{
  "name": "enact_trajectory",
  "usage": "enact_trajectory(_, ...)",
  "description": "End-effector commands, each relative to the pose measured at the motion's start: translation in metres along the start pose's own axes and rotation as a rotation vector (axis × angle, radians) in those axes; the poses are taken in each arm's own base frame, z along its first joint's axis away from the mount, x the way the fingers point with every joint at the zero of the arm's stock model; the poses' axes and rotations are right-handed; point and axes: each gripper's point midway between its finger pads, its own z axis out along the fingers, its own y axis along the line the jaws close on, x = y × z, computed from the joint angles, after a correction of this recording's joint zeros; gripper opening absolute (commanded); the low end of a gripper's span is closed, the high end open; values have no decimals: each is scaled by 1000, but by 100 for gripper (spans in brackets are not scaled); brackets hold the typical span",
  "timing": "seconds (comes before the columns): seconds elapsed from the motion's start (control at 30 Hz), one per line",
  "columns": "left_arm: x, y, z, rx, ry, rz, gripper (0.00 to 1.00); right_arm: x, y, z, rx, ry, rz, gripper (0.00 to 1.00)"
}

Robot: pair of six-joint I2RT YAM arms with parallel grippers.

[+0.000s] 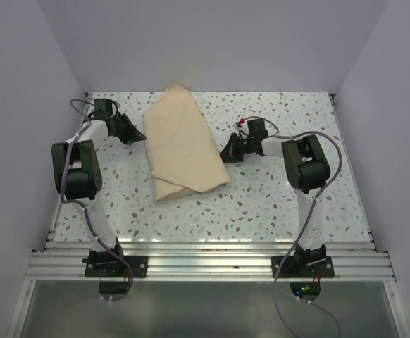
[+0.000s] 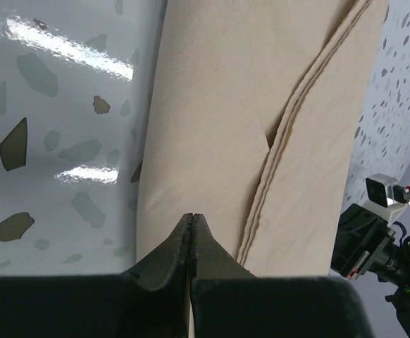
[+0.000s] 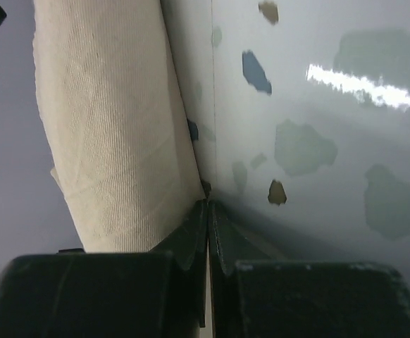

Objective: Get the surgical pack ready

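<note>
The surgical pack shows as a tan sheet (image 1: pixel 184 144) folded into a long bundle on the speckled table, with layered edges along its fold (image 2: pixel 282 141). My left gripper (image 1: pixel 142 138) lies low at the bundle's left edge. It is shut, and its tips (image 2: pixel 193 215) sit over the tan fabric. My right gripper (image 1: pixel 225 156) is shut too, and its tips (image 3: pixel 207 203) meet the bundle's right edge (image 3: pixel 113 127). I cannot tell whether either pinches fabric. Whatever the folds cover is hidden.
White walls close the table (image 1: pixel 275 204) at the back and on both sides. A metal rail (image 1: pixel 205 264) holding the arm bases runs along the near edge. The right arm's wrist (image 2: pixel 374 239) shows beyond the bundle in the left wrist view.
</note>
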Motion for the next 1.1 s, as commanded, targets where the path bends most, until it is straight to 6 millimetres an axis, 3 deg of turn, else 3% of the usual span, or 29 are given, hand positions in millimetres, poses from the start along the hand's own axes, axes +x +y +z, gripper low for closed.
enact_trajectory(0.0, -20, -23, -28, 30, -64, 70, 0, 20, 37, -14, -73, 23, -50, 0)
enact_trajectory(0.1, -22, -30, -31, 57, -59, 96, 0, 29, 34, -24, -10, 30, -66, 0)
enact_trajectory(0.23, -20, -29, -29, 57, -45, 99, 0, 2, 40, -36, 54, -34, -110, 0)
enact_trajectory(0.33, -20, -28, -28, 60, -43, 87, 0, -39, 37, -34, 115, -98, -123, 0)
enact_trajectory(0.4, -19, -31, -28, 69, -43, 81, 0, -48, 19, -24, 143, -92, -98, 0)
enact_trajectory(0.43, -20, -34, -31, 79, -43, 82, 0, -62, 25, -23, 126, -111, -114, 0)
enact_trajectory(0.47, -19, -35, -31, 82, -42, 81, 0, -63, 10, -12, 139, -89, -92, 0)
enact_trajectory(0.53, -19, -39, -35, 91, -43, 86, 0, -76, 22, -5, 97, -86, -116, 0)
enact_trajectory(0.57, -19, -38, -36, 87, -44, 85, 0, -75, 11, 5, 96, -67, -94, 0)
enact_trajectory(0.63, -18, -38, -39, 83, -47, 95, 0, -78, 20, 12, 51, -54, -100, 0)
enact_trajectory(0.73, -15, -35, -39, 77, -36, 95, 0, -71, 25, 26, 22, -23, -119, 0)
enact_trajectory(0.87, -12, -34, -37, 81, -27, 91, 0, -46, 35, 38, -22, 46, -140, 0)
enact_trajectory(1.07, -15, -36, -35, 89, -28, 92, 0, 8, 46, 39, -44, 128, -154, 0)
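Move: The folded cloth pack has its middle about 14 cm to the right hand's left and 5 cm ahead, roughly at finger height; its right edge is practically at these fingertips, about 1 cm to their left. The pack's near-right corner lies 10 cm back and 2 cm to the right of the hand. From the left hand, the pack's middle is some 16 cm to the right, 3 cm back and 6 cm lower. Back about 3 cm along the pack's right edge, the shut right fingers then lift some 5 cm and swing forward about 12 cm, and drop to table height again. From there they push leftward and back, about 5 cm each way, against the pack's right side, turning slightly counter-clockwise. The left hand, also shut, rises about 3 cm. ##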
